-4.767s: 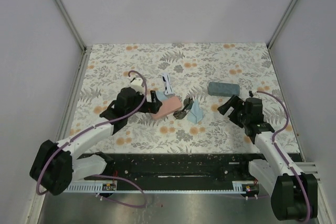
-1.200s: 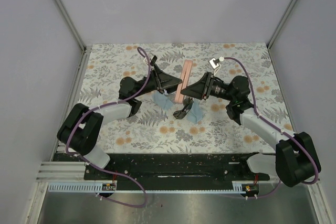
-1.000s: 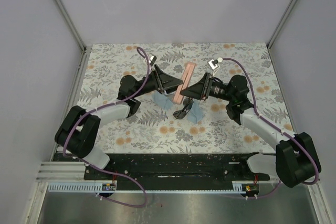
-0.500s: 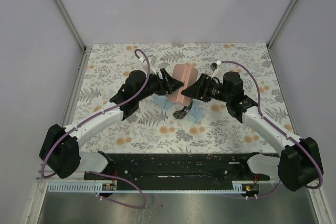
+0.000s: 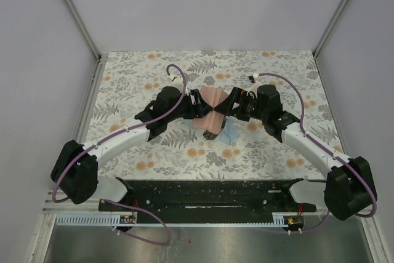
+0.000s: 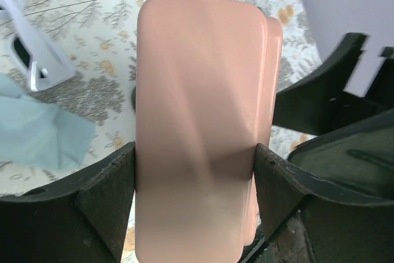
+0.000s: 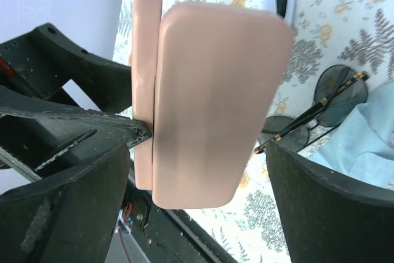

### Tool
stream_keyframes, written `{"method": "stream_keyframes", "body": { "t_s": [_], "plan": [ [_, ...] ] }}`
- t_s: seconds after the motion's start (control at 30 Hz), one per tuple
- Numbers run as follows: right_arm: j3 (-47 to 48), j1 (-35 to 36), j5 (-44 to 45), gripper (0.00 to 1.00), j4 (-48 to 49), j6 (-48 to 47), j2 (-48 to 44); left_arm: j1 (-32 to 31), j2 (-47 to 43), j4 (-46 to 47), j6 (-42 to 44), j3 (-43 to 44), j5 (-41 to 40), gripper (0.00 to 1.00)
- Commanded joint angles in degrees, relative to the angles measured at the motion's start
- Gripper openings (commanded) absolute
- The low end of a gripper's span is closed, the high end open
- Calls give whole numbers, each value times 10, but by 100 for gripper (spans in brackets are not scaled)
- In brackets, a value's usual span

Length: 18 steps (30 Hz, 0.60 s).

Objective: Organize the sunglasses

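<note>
A pink case (image 5: 210, 101) hangs above the middle of the table, between both grippers. My left gripper (image 6: 194, 170) is shut on its long sides, and from above this gripper (image 5: 198, 104) sits at the case's left. My right gripper (image 7: 197, 170) stands open around the same case (image 7: 215, 103), with a gap at its right finger (image 7: 335, 214). The dark thin-framed sunglasses (image 7: 332, 100) lie on the table under the case, also seen from above (image 5: 212, 133). The white-framed sunglasses (image 6: 31, 60) lie further back, by the left arm.
One light blue cloth (image 5: 231, 132) lies beside the dark sunglasses, and another (image 6: 37, 133) lies near the white pair. Grey walls close in the floral table (image 5: 277, 72) at the left, right and back. The black rail (image 5: 209, 192) runs along the near edge.
The pink case has come up off the table. My right gripper's jaws have come around it. The left gripper has shut on it.
</note>
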Motion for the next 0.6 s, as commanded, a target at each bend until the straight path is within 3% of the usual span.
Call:
{"method": "stream_keyframes", "body": {
  "t_s": [0.0,0.1,0.2,0.33,0.57],
  "plan": [
    [1,-2,55,99,7,-20,-30,38,-13,-15,33,12,-1,31],
    [-12,-1,76,100,-3,-35,-52,69,-25,-92,78,37,-23,31],
    [-29,-1,93,99,-23,-46,-71,71,-10,-265,160,108,-137,32],
    [-47,-1,107,100,-28,-54,-83,71,36,-421,209,197,-286,35],
    [-62,-1,107,99,-42,-70,-87,61,153,-544,202,248,-483,38]
  ]
}}
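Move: The left hand holds the pink case; the bare table it is carried towards lies about 18 cm left, 5 cm ahead and 17 cm below, with the left blue cloth 8 cm ahead and 8 cm left, and the white sunglasses 17 cm ahead and 5 cm left. From the empty right hand, the black sunglasses lie roughly 4 cm ahead, 4 cm left and 17 cm below. The right blue cloth is 2 cm ahead and 2 cm right of that hand, and the case's middle is level with it, 5 cm left. The left hand keeps its grip on the pink case and carries it about 16 cm left, out from between the right hand's already open fingers, with some 4 cm forward and a slight drop, swinging its fingers from ahead-right to nearly straight ahead and steeply down, a turn of some 50 degrees. The right hand, fingers still wide open, backs off about 3.5 cm to the right and then sinks about 2 cm over the black sunglasses, touching nothing. ##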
